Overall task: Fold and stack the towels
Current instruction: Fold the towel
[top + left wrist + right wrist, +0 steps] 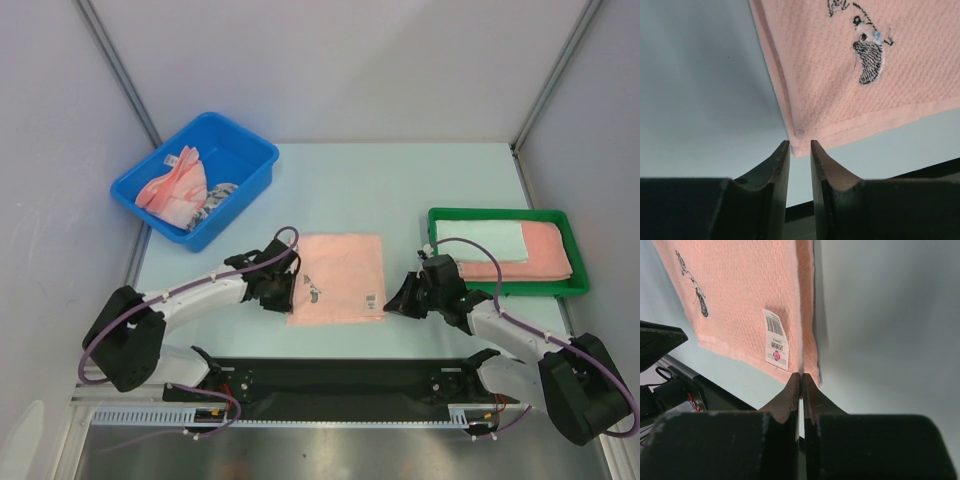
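Note:
A salmon-pink towel (338,275) lies flat in the middle of the table, with a small embroidered animal (867,62) and a white label (776,337). My left gripper (290,290) is at its near left corner; in the left wrist view the left gripper (800,145) is open a little, its tips either side of the pink towel's (840,65) corner. My right gripper (392,300) is at the near right corner. In the right wrist view the right gripper (801,375) is shut, tips against the pink towel's (740,305) hem; whether it pinches cloth does not show.
A green tray (500,215) at the right holds a folded pink towel (545,250) with a pale mint towel (490,240) on it. A blue bin (245,150) at the back left holds several crumpled towels (178,185). A black bar runs along the near edge.

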Robot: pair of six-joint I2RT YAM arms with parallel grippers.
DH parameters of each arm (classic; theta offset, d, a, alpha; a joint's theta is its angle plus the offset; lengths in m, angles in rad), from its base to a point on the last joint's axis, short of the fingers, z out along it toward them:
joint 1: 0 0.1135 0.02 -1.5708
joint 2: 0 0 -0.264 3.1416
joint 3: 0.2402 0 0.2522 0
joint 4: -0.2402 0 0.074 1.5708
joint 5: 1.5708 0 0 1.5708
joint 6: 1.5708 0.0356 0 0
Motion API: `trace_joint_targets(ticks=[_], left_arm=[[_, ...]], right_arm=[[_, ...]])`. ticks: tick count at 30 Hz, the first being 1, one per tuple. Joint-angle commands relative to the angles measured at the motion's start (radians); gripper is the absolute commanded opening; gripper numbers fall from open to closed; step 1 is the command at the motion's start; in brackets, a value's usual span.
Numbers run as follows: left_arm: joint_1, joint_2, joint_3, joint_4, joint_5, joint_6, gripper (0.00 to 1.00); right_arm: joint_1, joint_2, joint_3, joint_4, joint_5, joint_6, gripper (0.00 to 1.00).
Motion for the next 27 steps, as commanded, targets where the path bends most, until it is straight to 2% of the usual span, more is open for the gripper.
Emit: trace_joint_targets(ticks=[1,9,15,19,23,26,27], left_arm=[[0.022,-0.003,-0.023,0.112,0.031,-0.081,0.28],[0.042,0.016,-0.072,0.181,0.027,-0.098,0.28],[0.042,0.045,-0.071,0.188,0.025,-0.096,0.24],[0.042,0.057,-0.068,0.185,0.022,-0.095,0.2],[0.044,0.065,-0.06,0.162,0.013,-0.096,0.04],[0.042,0.054,-0.029,0.108,-0.001,-0.09,0.0],[0.042,0.04,-0.005,0.09,-0.043,-0.084,0.0]], right_arm=[[0.004,-0.014,-0.009,0.008,0.012,-0.02,0.02],[0.004,-0.027,-0.003,0.0,0.013,-0.02,0.01],[0.004,-0.028,0.0,0.0,0.017,-0.02,0.0],[0.004,-0.033,-0.002,-0.001,0.02,-0.02,0.0],[0.002,-0.039,0.004,-0.012,0.026,-0.025,0.0],[0.004,-0.042,0.021,-0.024,0.033,-0.029,0.0],[0.004,-0.042,0.024,-0.027,0.033,-0.033,0.0]])
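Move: The pink towel's near left corner lies right under the left hand's parted fingertips, about 3 cm down and 1 cm ahead. From that hand the bird embroidery is about 5 cm right and 4 cm ahead, and the white tag some 16 cm right and 2 cm ahead, both about 3 cm below. The right hand already has the near right corner in its fingers; the left corner lies about 20 cm to its left, level fore and aft. Down some 2 cm, easing a little over 1 cm forward as it goes, the left hand settles on the towel's left edge just in from the near corner, turning roughly 5 degrees counter-clockwise; its slightly open fingers then shut and pinch the edge. The right hand stays in place, shut, keeping its hold of the near right corner. ##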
